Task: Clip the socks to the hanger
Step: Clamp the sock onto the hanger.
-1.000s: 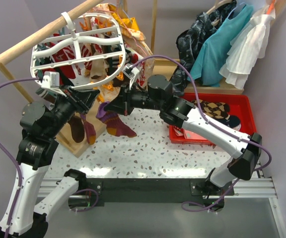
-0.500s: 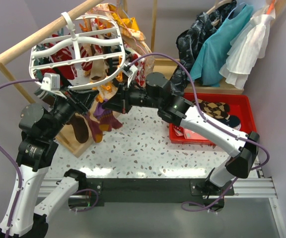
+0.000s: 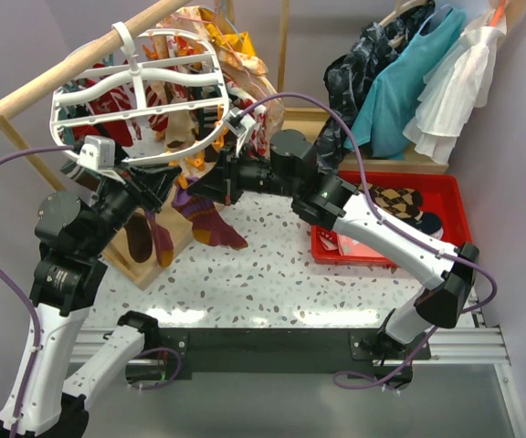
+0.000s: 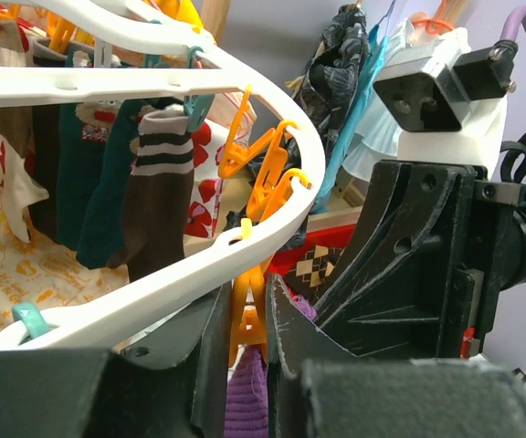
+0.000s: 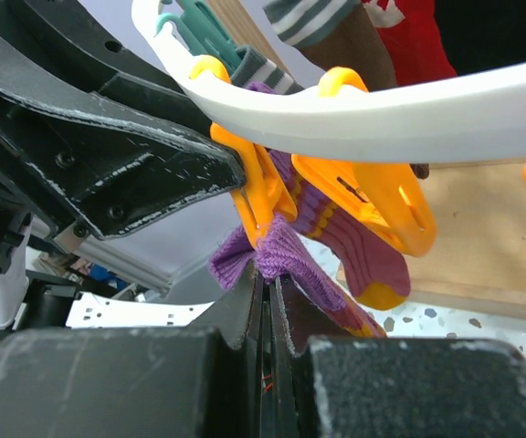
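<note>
The white oval hanger [image 3: 199, 137] hangs from the wooden rail, with several socks clipped to it. My left gripper [image 3: 165, 180] is shut on an orange clip [image 4: 249, 319] under the hanger's near rim [image 4: 153, 292], with a finger on each side of the clip. My right gripper [image 5: 269, 278] is shut on the folded cuff of a purple sock [image 5: 290, 260] and holds it up against that clip's lower end [image 5: 256, 196]. Purple fabric [image 4: 245, 406] shows just beneath the clip between the left fingers. The sock's orange-toed foot [image 3: 213, 224] dangles below both grippers.
A red bin [image 3: 450, 196] at the right holds argyle socks [image 3: 395, 201]. Teal and white dresses [image 3: 418, 73] hang at the back right. The wooden rail [image 3: 62, 68] slants across the left, with floral cloth [image 3: 236, 50] behind the hanger. More orange clips [image 5: 382, 196] hang close by.
The right gripper has pushed the purple cuff up and left, closer under the hanger rim. The sock's hanging foot swung out to the right. The left gripper has stayed on the clip.
</note>
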`<state>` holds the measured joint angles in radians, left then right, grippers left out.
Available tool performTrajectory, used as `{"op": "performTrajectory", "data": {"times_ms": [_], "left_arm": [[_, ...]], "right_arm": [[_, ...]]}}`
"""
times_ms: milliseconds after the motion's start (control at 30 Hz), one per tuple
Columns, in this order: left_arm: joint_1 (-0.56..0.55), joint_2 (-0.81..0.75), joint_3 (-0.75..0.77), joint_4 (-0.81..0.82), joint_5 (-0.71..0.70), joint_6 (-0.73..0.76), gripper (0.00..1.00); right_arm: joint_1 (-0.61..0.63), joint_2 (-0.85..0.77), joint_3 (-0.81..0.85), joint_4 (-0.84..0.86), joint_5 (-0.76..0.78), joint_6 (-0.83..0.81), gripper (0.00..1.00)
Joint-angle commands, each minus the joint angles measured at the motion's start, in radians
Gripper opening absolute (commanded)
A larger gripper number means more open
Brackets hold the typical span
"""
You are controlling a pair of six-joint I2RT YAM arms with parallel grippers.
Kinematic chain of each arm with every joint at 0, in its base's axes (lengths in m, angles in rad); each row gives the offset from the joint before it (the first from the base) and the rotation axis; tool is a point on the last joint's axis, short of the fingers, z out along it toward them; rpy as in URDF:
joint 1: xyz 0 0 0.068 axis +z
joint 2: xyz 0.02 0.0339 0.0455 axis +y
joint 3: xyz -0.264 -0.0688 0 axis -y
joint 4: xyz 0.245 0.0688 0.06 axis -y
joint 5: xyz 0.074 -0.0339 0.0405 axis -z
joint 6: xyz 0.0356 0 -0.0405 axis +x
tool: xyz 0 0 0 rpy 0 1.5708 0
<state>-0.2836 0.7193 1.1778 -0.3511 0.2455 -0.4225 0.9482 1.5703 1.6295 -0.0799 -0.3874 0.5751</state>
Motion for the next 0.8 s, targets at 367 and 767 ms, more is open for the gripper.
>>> {"op": "performTrajectory", "data": {"times_ms": [367,767], "left_arm": [[-0.002,-0.018,-0.009,0.02,0.069,0.016,0.59],[-0.002,-0.043,0.04,-0.048,-0.048,-0.038,0.88]], "right_arm": [[0.004,0.022,0.078,0.075,-0.004,0.025,0.0],[0.004,-0.064,-0.029,0.092,0.03,-0.067,0.46]]}}
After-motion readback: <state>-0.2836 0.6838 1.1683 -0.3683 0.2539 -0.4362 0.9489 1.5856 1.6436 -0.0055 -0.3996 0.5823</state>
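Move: The left fingers already squeeze an orange clip open under the hanger rim, which runs about 3 cm above them; the sock cuff waits level with them fore and aft, some 2 cm right and 2 cm lower. From the right hand, which pinches that cuff, the squeezed clip is straight across, about 2 cm left and 2 cm up; a second orange clip hangs about 4 cm ahead, 0 cm sideways and 3 cm up. The right hand keeps its pinch on the purple cuff and lifts it some 1.5 cm, edging slightly left, up into the jaws of the orange clip, while the left fingers spread from their squeeze to nearly wide open and let go of the clip. The left hand then backs off about 1 cm towards its base, and only near the end do the right fingers part to release the cuff. ##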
